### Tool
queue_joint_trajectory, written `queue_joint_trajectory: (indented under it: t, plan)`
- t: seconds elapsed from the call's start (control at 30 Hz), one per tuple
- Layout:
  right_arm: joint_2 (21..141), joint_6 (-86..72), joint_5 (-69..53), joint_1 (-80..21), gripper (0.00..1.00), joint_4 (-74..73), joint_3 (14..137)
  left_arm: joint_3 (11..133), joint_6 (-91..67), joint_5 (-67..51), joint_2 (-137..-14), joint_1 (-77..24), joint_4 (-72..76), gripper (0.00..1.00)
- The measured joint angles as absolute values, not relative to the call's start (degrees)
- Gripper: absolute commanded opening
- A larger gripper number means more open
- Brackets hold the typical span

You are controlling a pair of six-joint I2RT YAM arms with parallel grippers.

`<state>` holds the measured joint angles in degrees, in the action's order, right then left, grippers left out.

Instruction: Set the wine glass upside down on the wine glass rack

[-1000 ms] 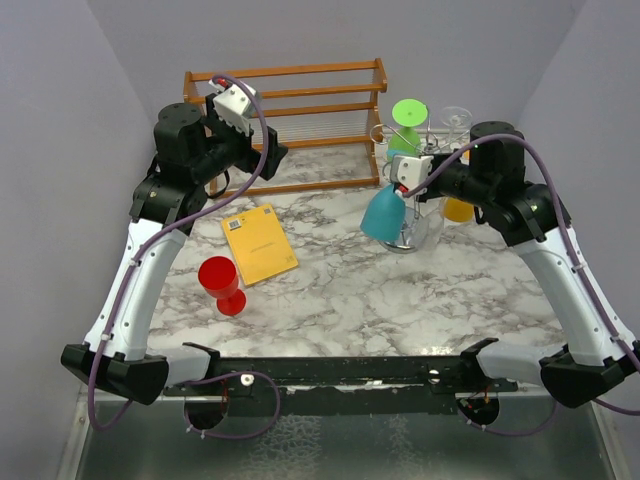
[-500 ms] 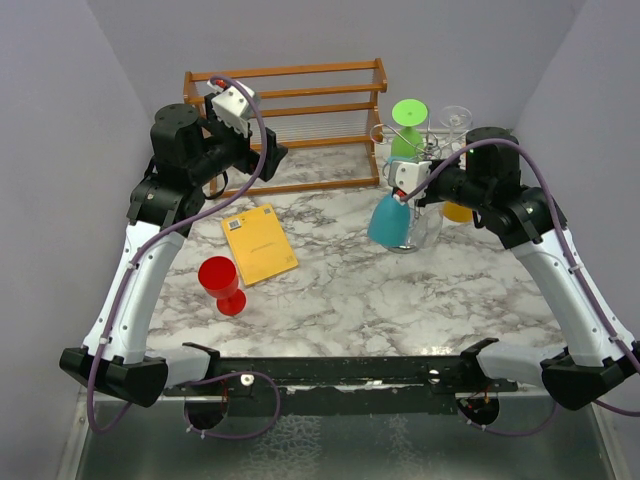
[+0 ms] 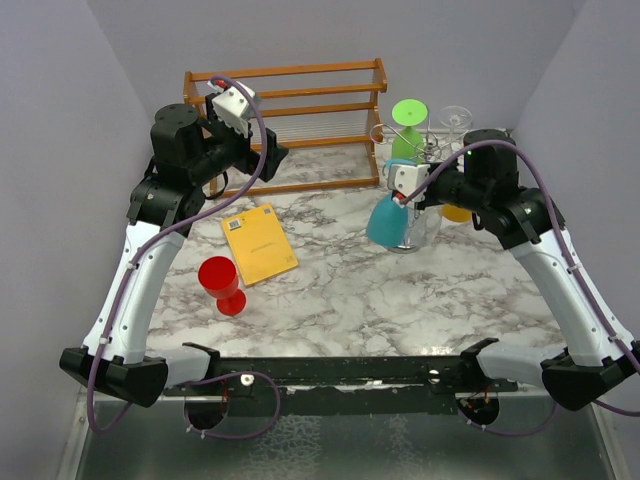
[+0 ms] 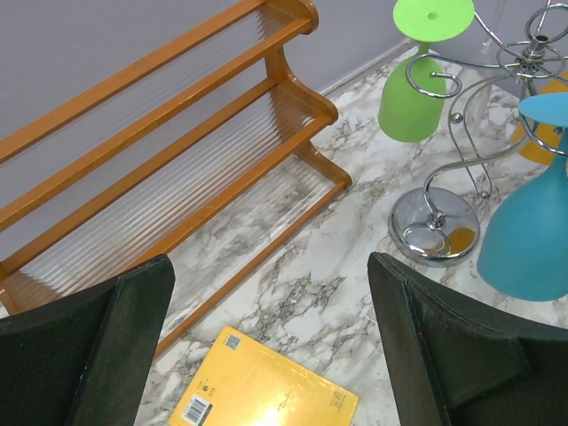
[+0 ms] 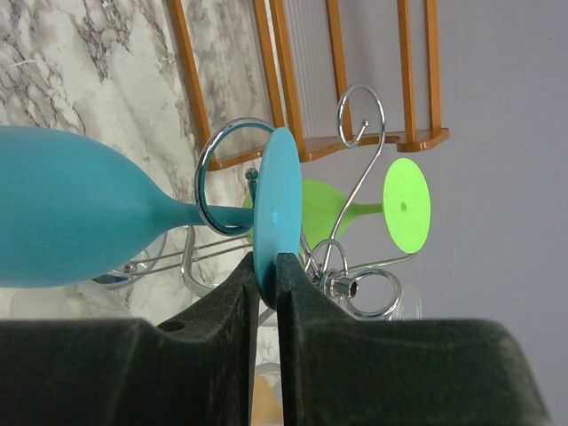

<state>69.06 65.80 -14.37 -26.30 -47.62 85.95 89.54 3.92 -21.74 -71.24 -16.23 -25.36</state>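
Observation:
The teal wine glass (image 3: 386, 220) hangs bowl-down, its stem threaded through a curled wire loop (image 5: 208, 182) of the silver wine glass rack (image 3: 425, 150). The rack's round shiny base (image 4: 435, 227) rests on the marble. My right gripper (image 3: 403, 184) is at the glass's foot. In the right wrist view the foot disc (image 5: 277, 200) sits edge-on between the two fingers, with the gripper (image 5: 266, 266) starting to open. My left gripper (image 3: 272, 155) hovers high by the wooden shelf, wide open and holding nothing (image 4: 271, 266).
A green glass (image 3: 408, 128), a clear glass (image 3: 455, 118) and an orange one (image 3: 458, 212) also hang on the wire rack. A brown wooden slatted shelf (image 3: 290, 110) stands at the back. A yellow book (image 3: 258, 243) and a red glass (image 3: 220, 282) lie on the marble at left.
My right arm has moved slightly down and the teal glass has edged a little closer in under the rack arm. The left arm has not moved.

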Motion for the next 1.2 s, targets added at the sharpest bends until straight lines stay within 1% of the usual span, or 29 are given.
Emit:
queue_joint_trajectory:
  t: [0.1, 0.5, 0.87, 1.0, 1.1, 1.2]
  plan:
    - [68.9, 65.8, -14.6, -26.3, 0.18, -47.9, 85.1, 89.5, 4.1, -21.8, -71.2, -16.2, -25.4, 0.94]
    - [67.4, 65.2, -15.7, -26.3, 0.30, -48.6, 83.9, 89.5, 5.0, -21.8, -71.2, -16.2, -25.4, 0.94]
    - [66.5, 64.0, -17.1, -26.3, 0.52, -49.9, 83.9, 87.7, 7.4, -23.0, -71.1, -16.2, -26.0, 0.94]
    - [65.6, 62.8, -18.0, -26.3, 0.63, -50.3, 84.1, 85.7, 11.0, -24.4, -71.1, -16.2, -28.9, 0.94]
    - [64.2, 61.3, -19.8, -26.3, 0.68, -51.1, 84.5, 83.9, 14.9, -24.6, -70.7, -16.2, -32.0, 0.94]
    - [62.1, 58.8, -23.1, -26.3, 0.70, -51.5, 85.3, 81.6, 19.0, -24.1, -69.4, -16.2, -35.5, 0.94]
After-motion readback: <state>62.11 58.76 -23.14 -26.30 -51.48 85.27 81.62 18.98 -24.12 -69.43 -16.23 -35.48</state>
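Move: The blue wine glass already hangs upside down through its rack ring, the edge of its foot still at the right fingertips; its middle lies about 2 cm ahead, 2 left and 8 below. The green glass hangs some 12 cm ahead and 2 right, the yellow one 3 ahead and 13 right. From the left hand, the red glass stands roughly 17 cm back, 12 left and 34 below; the blue glass is 2 back, 25 right, 16 below. The blue glass's foot comes free as the right fingers open from a narrow gap to about two-thirds wide; that hand eases down 1 cm and back, then draws away from the rack faster, about 5 cm back in all and rising at the end. Late on, the open left hand drops some 9 cm towards the red glass and yellow book, its fingertips tipping down about 15 degrees. ##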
